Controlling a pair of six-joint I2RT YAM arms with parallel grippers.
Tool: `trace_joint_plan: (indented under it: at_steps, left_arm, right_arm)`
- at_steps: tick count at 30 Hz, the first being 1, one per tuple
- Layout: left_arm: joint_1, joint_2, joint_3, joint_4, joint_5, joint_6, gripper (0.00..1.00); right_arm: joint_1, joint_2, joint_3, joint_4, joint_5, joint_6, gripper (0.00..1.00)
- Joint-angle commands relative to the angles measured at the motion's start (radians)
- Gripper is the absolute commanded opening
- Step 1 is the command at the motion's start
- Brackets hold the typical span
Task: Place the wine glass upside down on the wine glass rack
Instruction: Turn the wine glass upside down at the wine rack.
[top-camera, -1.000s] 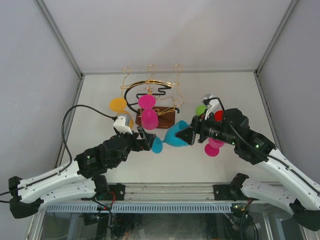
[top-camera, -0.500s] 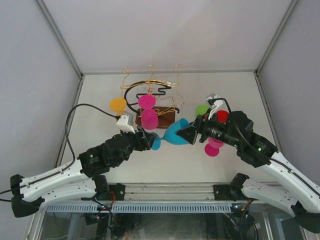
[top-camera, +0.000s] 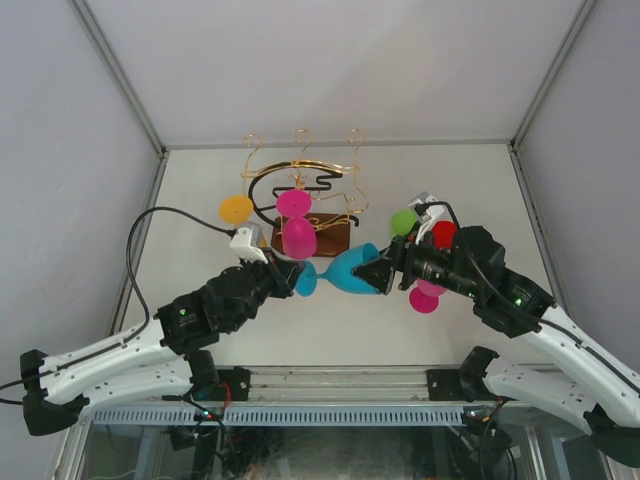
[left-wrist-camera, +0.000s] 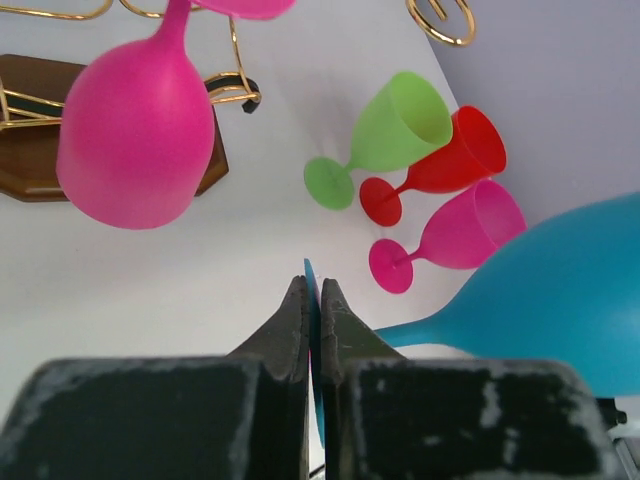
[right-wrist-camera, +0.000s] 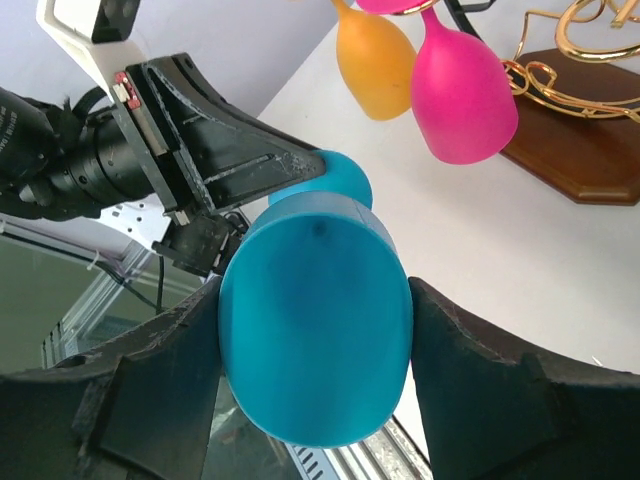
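A blue wine glass (top-camera: 345, 270) lies level in the air in front of the wine glass rack (top-camera: 322, 182), held at both ends. My right gripper (top-camera: 377, 272) is shut on its bowl (right-wrist-camera: 315, 320), one finger pressed to each side. My left gripper (left-wrist-camera: 312, 285) is shut on the thin edge of its foot (left-wrist-camera: 310, 272), with the stem and bowl (left-wrist-camera: 570, 290) running off to the right. The rack's gold wire arms carry a pink glass (top-camera: 297, 235) and an orange glass (top-camera: 236, 210), both hanging upside down above the dark wooden base (right-wrist-camera: 590, 140).
Three glasses lie on the table to the right of the rack: green (left-wrist-camera: 395, 130), red (left-wrist-camera: 440, 165) and pink (left-wrist-camera: 460, 230), close under my right arm. The hanging pink glass (left-wrist-camera: 135, 145) is just beyond my left fingers. Enclosure walls stand on both sides.
My left gripper has gone from open to shut on the blue glass's foot. The right gripper has kept its grip on the bowl and shifted slightly.
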Motion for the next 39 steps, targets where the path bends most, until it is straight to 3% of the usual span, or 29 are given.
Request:
trace_joint_plan:
  at_steps: [1,13,18,25,34,39]
  left_arm:
    - [-0.005,-0.011,-0.017,0.029,0.029,0.025,0.00]
    - [-0.003,-0.084,-0.032,-0.052,-0.061,0.187,0.00]
    - [-0.005,-0.128,-0.042,-0.099,-0.089,0.256,0.00]
    - [-0.004,-0.166,-0.043,-0.123,-0.081,0.425,0.00]
    - [-0.005,-0.225,-0.061,-0.083,0.037,0.670,0.00]
    - [-0.004,-0.242,-0.052,-0.103,0.069,0.745,0.00]
  right_arm:
    - [0.008,-0.010,0.004,0.066,-0.025,-0.015,0.62]
    - [0.000,-0.016,0.057,-0.084,-0.118,-0.131,0.93]
    - [-0.022,-0.077,0.058,-0.104,-0.103,-0.163,0.96]
    - [-0.027,-0.125,0.055,-0.134,0.047,-0.206,1.00]
    - [-0.046,-0.092,0.036,-0.186,0.215,-0.189,1.00]
    - [-0.050,-0.103,0.012,-0.161,0.171,-0.250,1.00]
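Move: The left hand already pinches the blue wine glass by its foot. The free right-hand slot of the wine glass rack lies about 15 cm ahead of it and 10 cm to its right, near its height; the hung pink glass is 15 cm straight ahead and the hung orange one 14 ahead, 12 left, both 8 lower. The right hand holds the blue glass at its bowl, its middle 6 cm to the left; the slot is 16 ahead, 6 left. The right fingers spread wide and let go of the blue bowl, the hand easing back and down about 2 cm, then drawing off to the right some 5 cm and finally forward, clear of the glass. The left hand keeps its pinch on the foot and, once the bowl is being freed, carries the glass about 6 cm left, away from the right hand and short of any reach for the rack, while its wrist rolls left side up by nearly 30 degrees and its fingertips tip up about 20, swinging the bowl down. ##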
